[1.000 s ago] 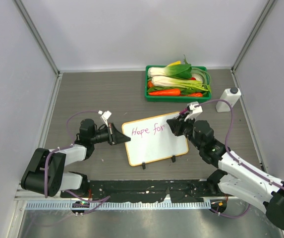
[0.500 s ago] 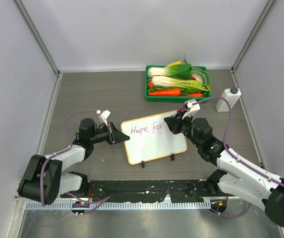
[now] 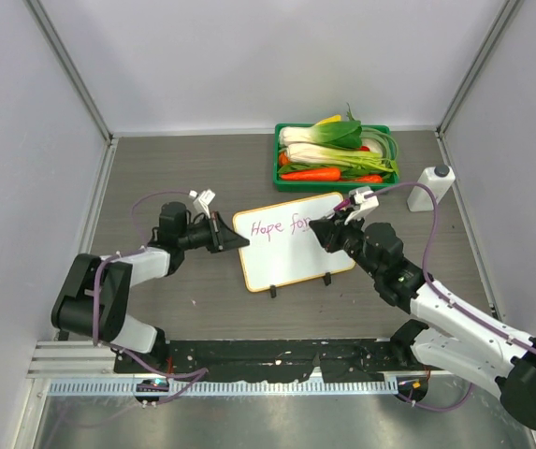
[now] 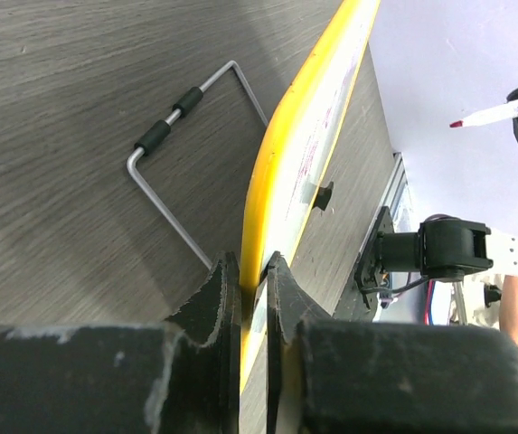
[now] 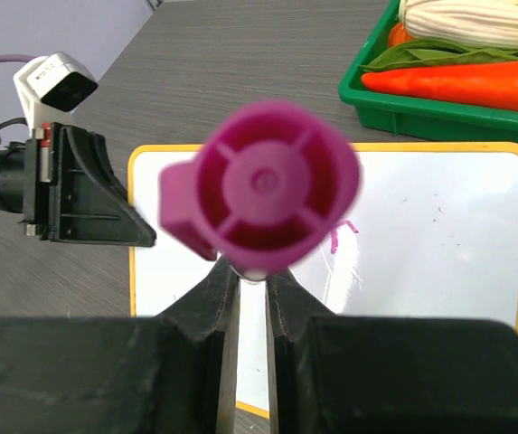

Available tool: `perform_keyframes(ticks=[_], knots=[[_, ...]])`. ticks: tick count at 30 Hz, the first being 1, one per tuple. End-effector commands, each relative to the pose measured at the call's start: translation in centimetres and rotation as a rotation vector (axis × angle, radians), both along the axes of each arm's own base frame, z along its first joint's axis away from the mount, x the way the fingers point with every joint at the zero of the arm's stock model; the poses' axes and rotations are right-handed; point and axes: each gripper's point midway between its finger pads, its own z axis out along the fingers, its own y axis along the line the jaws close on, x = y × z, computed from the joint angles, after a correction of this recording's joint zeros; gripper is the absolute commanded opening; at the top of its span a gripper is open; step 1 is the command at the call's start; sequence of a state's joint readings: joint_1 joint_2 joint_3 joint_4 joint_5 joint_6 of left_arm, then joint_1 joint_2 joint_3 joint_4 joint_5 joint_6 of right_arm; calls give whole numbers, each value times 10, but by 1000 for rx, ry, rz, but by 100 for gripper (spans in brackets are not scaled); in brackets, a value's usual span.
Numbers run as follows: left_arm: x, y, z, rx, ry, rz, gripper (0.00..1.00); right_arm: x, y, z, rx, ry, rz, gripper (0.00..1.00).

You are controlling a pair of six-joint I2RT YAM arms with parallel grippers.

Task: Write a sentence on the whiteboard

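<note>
The whiteboard [image 3: 291, 262], white with an orange-yellow rim, lies in the middle of the table. The sentence [image 3: 272, 227] shows as pink words "Hope for" along its top, with the end under my right gripper. My left gripper [image 3: 234, 239] is shut on the board's left rim [image 4: 286, 154], one finger on each face. My right gripper [image 3: 328, 230] is shut on a magenta marker [image 5: 263, 185]. The marker's back end faces the wrist camera over the board [image 5: 439, 226], and a pink stroke [image 5: 340, 237] shows beside it. The marker tip [image 4: 457, 123] hangs above the board.
A green tray [image 3: 291, 180] of vegetables stands just beyond the board. A white bottle [image 3: 431, 187] stands at the right. A wire stand [image 4: 186, 99] sticks out behind the board, which has black clip feet [image 3: 327, 278] on its near edge. Grey walls enclose the table.
My left gripper has carried the whiteboard away from the arm bases, towards the tray. My right gripper with the marker has shifted slightly left and now covers the last letter.
</note>
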State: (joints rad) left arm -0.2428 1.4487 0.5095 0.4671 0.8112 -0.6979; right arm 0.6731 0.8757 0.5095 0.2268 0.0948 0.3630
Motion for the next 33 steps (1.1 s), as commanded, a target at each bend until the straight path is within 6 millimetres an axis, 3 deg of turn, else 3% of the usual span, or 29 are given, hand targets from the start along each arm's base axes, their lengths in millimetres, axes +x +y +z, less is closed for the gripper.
perform_keyframes(ticks=[1, 16, 20, 27, 33], knots=[[23, 23, -52, 140, 65, 142, 0, 2, 13, 24, 59, -76, 40, 1], [69, 4, -45, 4, 112, 177, 0, 20, 56, 17, 81, -87, 36, 2], [70, -3, -44, -39, 125, 157, 0, 22, 66, 12, 71, -100, 33, 2], [62, 1, -46, -38, 114, 173, 0, 24, 90, 16, 83, -126, 47, 1], [56, 2, -52, -21, 126, 167, 0, 26, 100, 6, 63, -139, 30, 1]])
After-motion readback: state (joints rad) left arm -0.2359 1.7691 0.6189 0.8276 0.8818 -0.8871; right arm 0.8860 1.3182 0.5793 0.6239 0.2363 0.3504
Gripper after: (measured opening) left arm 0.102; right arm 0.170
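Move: Below "Hope" on the whiteboard, the blank patch the marker is taken to lies about 12 cm to the right hand's left, 5 cm ahead and 11 cm lower. "Hope" stands some 11 cm left, 7 cm ahead and 8 cm below that hand; "for" is 3 cm left, 8 cm ahead and 8 cm below. From the left hand, already on the board's left edge, the patch lies roughly 5 cm right, level and neither ahead nor back. Carrying the marker left across the front of the board from "for" towards the space under "Hope", the right hand travels about 9 cm, rising a touch, then sinking some 3 cm early on, its grip unchanged. Meanwhile the left hand keeps its pinch on the left edge and takes the board forward nearly 5 cm and a little right, then settles. Pen contact can't be seen. ##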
